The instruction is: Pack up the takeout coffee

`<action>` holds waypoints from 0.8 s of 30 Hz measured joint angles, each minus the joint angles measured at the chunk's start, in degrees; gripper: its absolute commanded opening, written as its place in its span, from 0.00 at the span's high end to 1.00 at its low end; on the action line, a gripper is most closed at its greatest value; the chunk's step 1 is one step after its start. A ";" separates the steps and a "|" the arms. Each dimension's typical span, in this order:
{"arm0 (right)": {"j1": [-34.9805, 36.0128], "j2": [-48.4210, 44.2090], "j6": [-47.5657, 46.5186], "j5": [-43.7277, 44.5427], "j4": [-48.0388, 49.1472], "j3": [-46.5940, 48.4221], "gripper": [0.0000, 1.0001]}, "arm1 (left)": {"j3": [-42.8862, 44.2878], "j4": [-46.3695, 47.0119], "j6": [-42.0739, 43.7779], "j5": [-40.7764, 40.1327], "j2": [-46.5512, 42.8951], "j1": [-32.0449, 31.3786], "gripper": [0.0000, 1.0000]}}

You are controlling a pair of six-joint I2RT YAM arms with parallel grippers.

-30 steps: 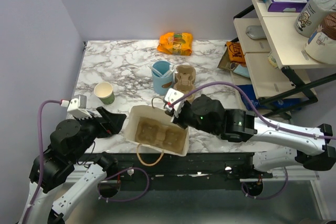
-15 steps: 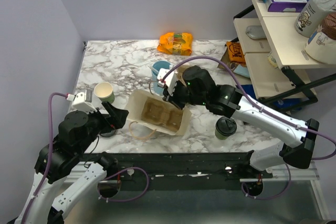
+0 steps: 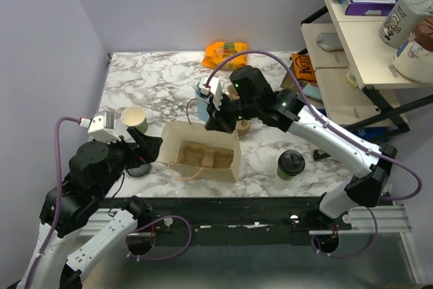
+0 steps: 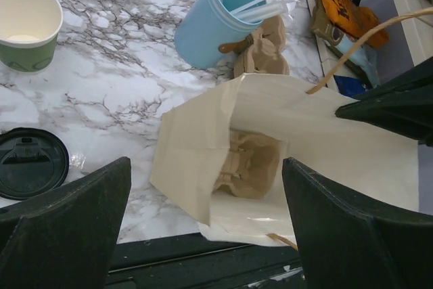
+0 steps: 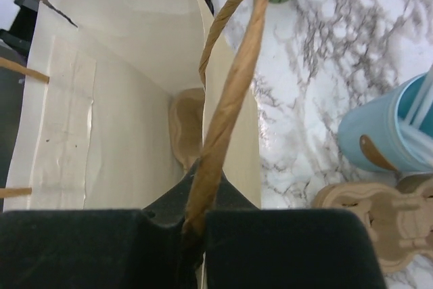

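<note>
The takeout coffee, a small green cup with a black lid, stands upright on the marble to the right of the tan paper bag. It shows in neither wrist view. The bag lies open with a cardboard cup tray inside. My right gripper is at the bag's far edge. In the right wrist view it is shut on the bag's far rim. My left gripper is open at the bag's left side, facing the bag's mouth with nothing between its fingers.
A lidless green cup stands at the left, and a loose black lid lies near it. Behind the bag are a light-blue cup and a cardboard carrier. An orange packet lies at the back, with a shelf unit at the right.
My right arm has shifted a little toward the back, still holding the bag by its far rim. The lidded cup has come into view. My left gripper shifted slightly and stayed open.
</note>
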 measured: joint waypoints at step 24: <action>-2.69 -21.70 10.78 25.16 12.61 -14.23 0.00 | -1.95 3.58 0.02 -0.94 1.73 0.00 0.01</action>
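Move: The paper bag, open and leaning back towards the base with a drink carrier inside, has its middle about 6 cm back, 5 cm left and 14 cm below the right hand, which still pinches its far-side handle. From that hand the blue straw cup stands some 14 cm ahead and 2 cm left, and the spare carrier roughly 16 cm ahead and 8 cm right, both about 20 cm lower. From the left hand, the bag lies around 3 cm ahead, 16 cm right and 14 cm lower. The bag's far handle is let go by the right hand: still pinching at first, the hand dips about 3 cm and goes some 5 cm forward while its fingers open wide. It then rises and swings right, away from the bag, ending about 10 cm to the right of its start and well above it, turning some 30 degrees clockwise. ##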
